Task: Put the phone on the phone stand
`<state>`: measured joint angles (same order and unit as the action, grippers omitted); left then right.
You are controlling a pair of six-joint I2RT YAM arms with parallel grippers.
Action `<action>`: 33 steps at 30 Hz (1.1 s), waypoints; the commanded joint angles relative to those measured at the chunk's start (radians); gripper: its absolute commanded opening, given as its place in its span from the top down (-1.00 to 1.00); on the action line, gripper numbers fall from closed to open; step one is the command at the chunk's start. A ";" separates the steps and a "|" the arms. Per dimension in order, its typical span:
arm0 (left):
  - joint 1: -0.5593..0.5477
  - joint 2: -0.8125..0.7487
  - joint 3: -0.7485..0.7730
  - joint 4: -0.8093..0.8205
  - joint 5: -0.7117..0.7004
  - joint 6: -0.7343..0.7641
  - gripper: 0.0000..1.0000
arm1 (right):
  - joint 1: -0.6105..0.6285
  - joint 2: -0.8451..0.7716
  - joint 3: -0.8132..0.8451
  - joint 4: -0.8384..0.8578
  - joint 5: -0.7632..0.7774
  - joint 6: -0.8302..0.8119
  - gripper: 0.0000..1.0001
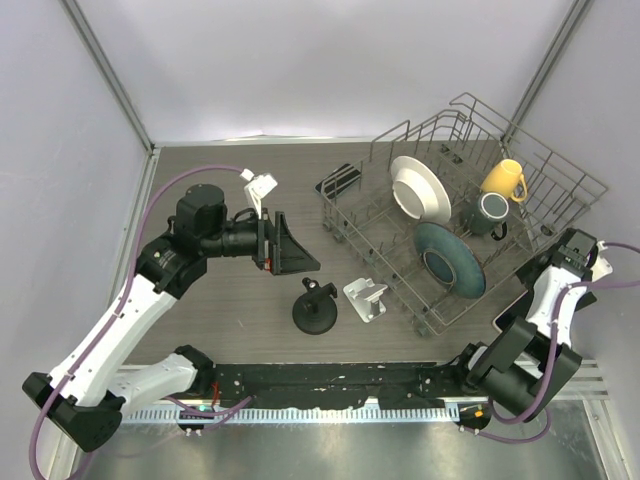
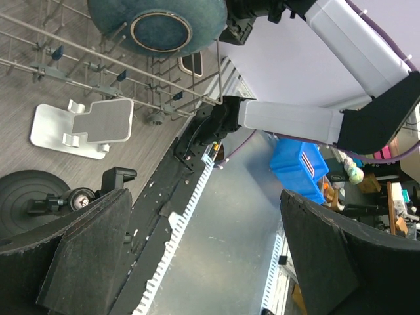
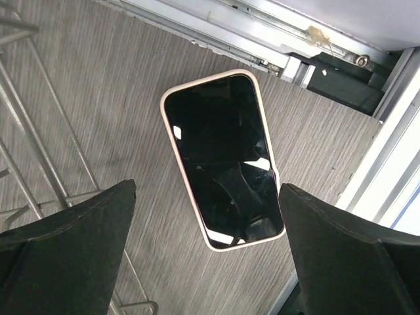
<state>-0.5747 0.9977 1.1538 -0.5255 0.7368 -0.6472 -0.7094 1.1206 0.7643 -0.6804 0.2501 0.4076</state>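
Observation:
The phone [image 3: 222, 157] lies flat on the wooden tabletop, dark screen up in a pale case. My right gripper [image 3: 207, 189] hangs open above its near end, one finger on each side, touching nothing. In the top view only a sliver of the phone [image 1: 508, 312] shows, between the dish rack and my right arm. The phone stand [image 1: 365, 298] is a small silver bracket at the table's middle, also in the left wrist view as the stand [image 2: 85, 128]. My left gripper [image 1: 292, 247] is open and empty, held above the table left of the stand.
A wire dish rack [image 1: 540, 160] fills the back right, holding a white plate [image 1: 420, 188], a blue plate [image 1: 450, 260], a yellow mug [image 1: 503, 180] and a dark mug [image 1: 487, 213]. A black round-based holder [image 1: 315, 310] stands just left of the phone stand.

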 commanded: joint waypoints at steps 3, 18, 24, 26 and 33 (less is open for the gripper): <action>-0.005 -0.024 -0.014 0.079 0.055 -0.023 -0.99 | -0.004 0.111 0.020 -0.001 -0.028 0.013 -0.92; -0.005 -0.028 -0.019 0.097 0.068 -0.043 -0.99 | -0.004 0.226 0.020 0.004 -0.060 0.002 -0.96; -0.007 -0.036 -0.022 0.116 0.076 -0.062 -1.00 | -0.004 0.226 0.023 -0.007 -0.039 0.008 -0.96; -0.005 -0.036 -0.023 0.119 0.076 -0.065 -0.99 | -0.004 0.225 0.023 -0.010 -0.015 0.020 -0.96; -0.005 -0.048 -0.023 0.118 0.078 -0.074 -1.00 | -0.004 0.286 0.040 -0.037 0.011 0.039 -0.96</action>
<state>-0.5762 0.9749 1.1297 -0.4526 0.7860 -0.7071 -0.7189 1.4040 0.7673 -0.6949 0.2241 0.4084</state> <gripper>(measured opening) 0.996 0.981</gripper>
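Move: The phone lies flat on the table, about 8 cm below the open right hand and some 2 cm back and 2 cm to its left. The blue bowl in the dish rack stands about 9 cm ahead and 23 cm to the left of that hand, at roughly its height; the green mug is some 24 cm ahead and 13 cm to its left. From the left hand, the phone is roughly 62 cm to the right, level fore and aft, and 32 cm below. Down over the phone comes the right hand, sinking roughly 6 cm and easing about 1 cm back and 1 cm left. Most of the descent is quick, then it nearly halts before dipping a little more. On the way the wrist swings about 15 degrees so that the fingers point more steeply down; they stay wide open to either side of the phone, with no contact to be seen. ##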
